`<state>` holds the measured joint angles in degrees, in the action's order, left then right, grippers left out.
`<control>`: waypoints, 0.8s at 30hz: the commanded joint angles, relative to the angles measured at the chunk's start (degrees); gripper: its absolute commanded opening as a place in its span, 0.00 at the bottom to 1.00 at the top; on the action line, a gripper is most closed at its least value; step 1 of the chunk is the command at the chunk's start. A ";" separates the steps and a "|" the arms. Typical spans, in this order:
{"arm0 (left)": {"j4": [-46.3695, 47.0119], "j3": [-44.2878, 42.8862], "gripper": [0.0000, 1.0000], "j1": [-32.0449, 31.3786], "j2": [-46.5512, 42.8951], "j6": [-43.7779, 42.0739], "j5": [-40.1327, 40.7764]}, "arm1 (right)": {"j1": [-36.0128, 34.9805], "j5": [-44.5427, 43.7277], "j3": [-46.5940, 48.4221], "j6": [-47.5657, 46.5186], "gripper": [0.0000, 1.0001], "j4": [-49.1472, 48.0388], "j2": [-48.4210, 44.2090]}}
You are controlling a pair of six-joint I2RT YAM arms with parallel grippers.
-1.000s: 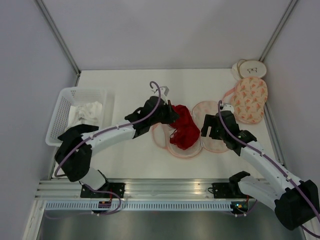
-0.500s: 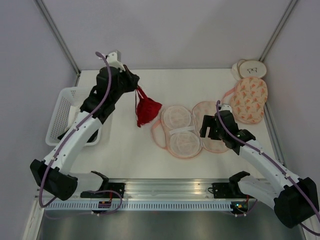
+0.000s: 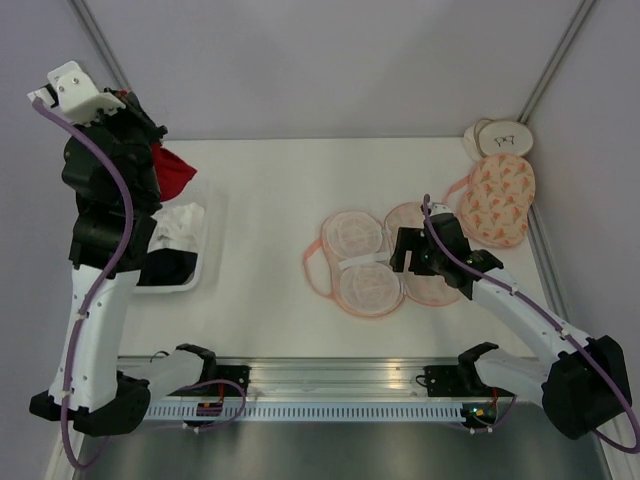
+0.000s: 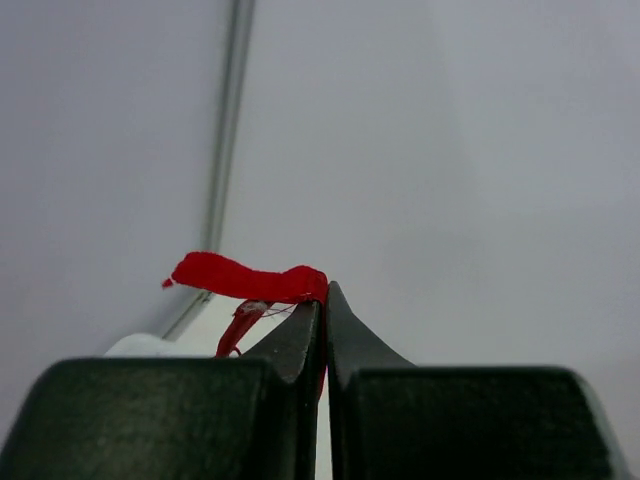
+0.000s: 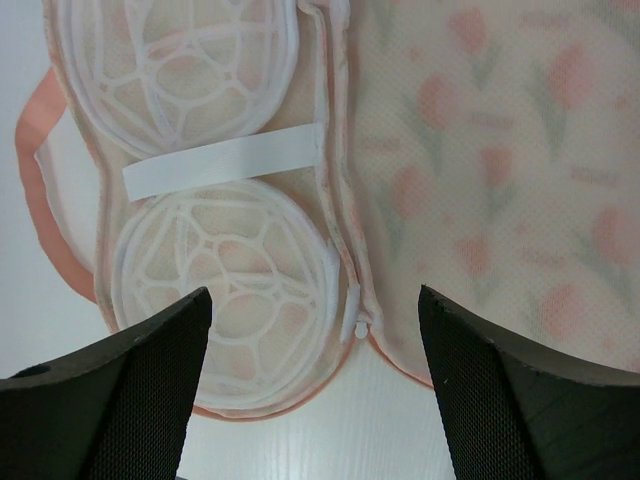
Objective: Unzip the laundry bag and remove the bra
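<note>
The laundry bag lies unzipped and spread flat at the table's middle, its white plastic cups facing up and its printed half folded out to the right. The red bra hangs high at the far left over the basket, its strap pinched in my left gripper, which is shut on it. My right gripper hovers open over the bag's hinge, by the zip pull, with nothing between its fingers. From above, that right gripper is seen over the bag's right lobe.
A white basket holding a white cloth stands at the left edge under my raised left arm. A rounder pouch of the same print lies at the back right, with a small white pouch behind it. Walls enclose the table.
My left arm has swung up and far to the left, carrying the bra from the open bag to above the basket. The right gripper shifted slightly left over the bag and stays open.
</note>
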<state>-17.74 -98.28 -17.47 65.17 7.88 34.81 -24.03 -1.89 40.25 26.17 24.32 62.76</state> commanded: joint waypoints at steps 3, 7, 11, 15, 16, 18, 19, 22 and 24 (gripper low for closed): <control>1.91 14.13 0.02 5.87 0.49 -0.77 7.38 | -0.31 3.82 3.34 -0.86 0.88 -1.90 1.57; 6.22 23.54 0.02 9.64 1.45 2.91 10.89 | -0.93 3.56 2.29 -0.95 0.87 -1.20 0.43; 3.94 26.12 0.02 13.95 3.65 9.51 9.76 | -1.02 3.03 1.68 -1.21 0.87 -0.06 -0.62; -0.19 24.19 0.02 17.30 6.20 13.74 8.95 | -1.02 3.03 1.67 -1.39 0.87 0.21 -0.98; -1.15 23.84 0.02 17.30 6.29 14.96 10.35 | -1.02 3.12 1.85 -1.48 0.87 0.55 -0.98; -1.25 23.14 0.02 19.49 5.59 15.67 11.86 | -0.93 3.56 2.29 -1.65 0.87 0.29 -0.54; -1.33 22.70 0.02 20.19 5.15 16.02 12.99 | -1.10 3.65 2.64 -1.83 0.87 0.47 -0.27; -1.34 20.85 0.02 21.16 3.83 16.29 16.78 | -1.02 4.00 3.78 -2.62 0.87 0.56 0.87; -1.25 19.54 0.02 21.69 3.74 16.29 17.49 | -1.02 4.17 4.83 -3.05 0.87 0.56 2.00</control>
<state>-19.90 -74.48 3.36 71.40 20.99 47.86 -24.91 1.45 41.91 24.73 25.02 63.33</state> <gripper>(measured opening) 0.025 0.872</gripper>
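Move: The basket that the held bra is being taken to has its middle about 13 cm to the left of the left hand and some 4 cm ahead, roughly 50 cm below. Inside, at much the same depth, the white cloth lies about 5 cm ahead and 8 cm left of the hand, the black cloth about 3 cm back and 11 cm left. From the right hand, the basket is some 58 cm left, 9 cm ahead and a little lower. The bra, still pinched in the shut left fingers, is carried steeply down towards the basket, about 24 cm, with the hand drifting forward and steadily left, some 14 cm in all. Near the bottom the hand eases back and rises a couple of centimetres while still going left. Meanwhile it turns about 35 degrees counter-clockwise and tips down about 25; the fingers keep their hold. ##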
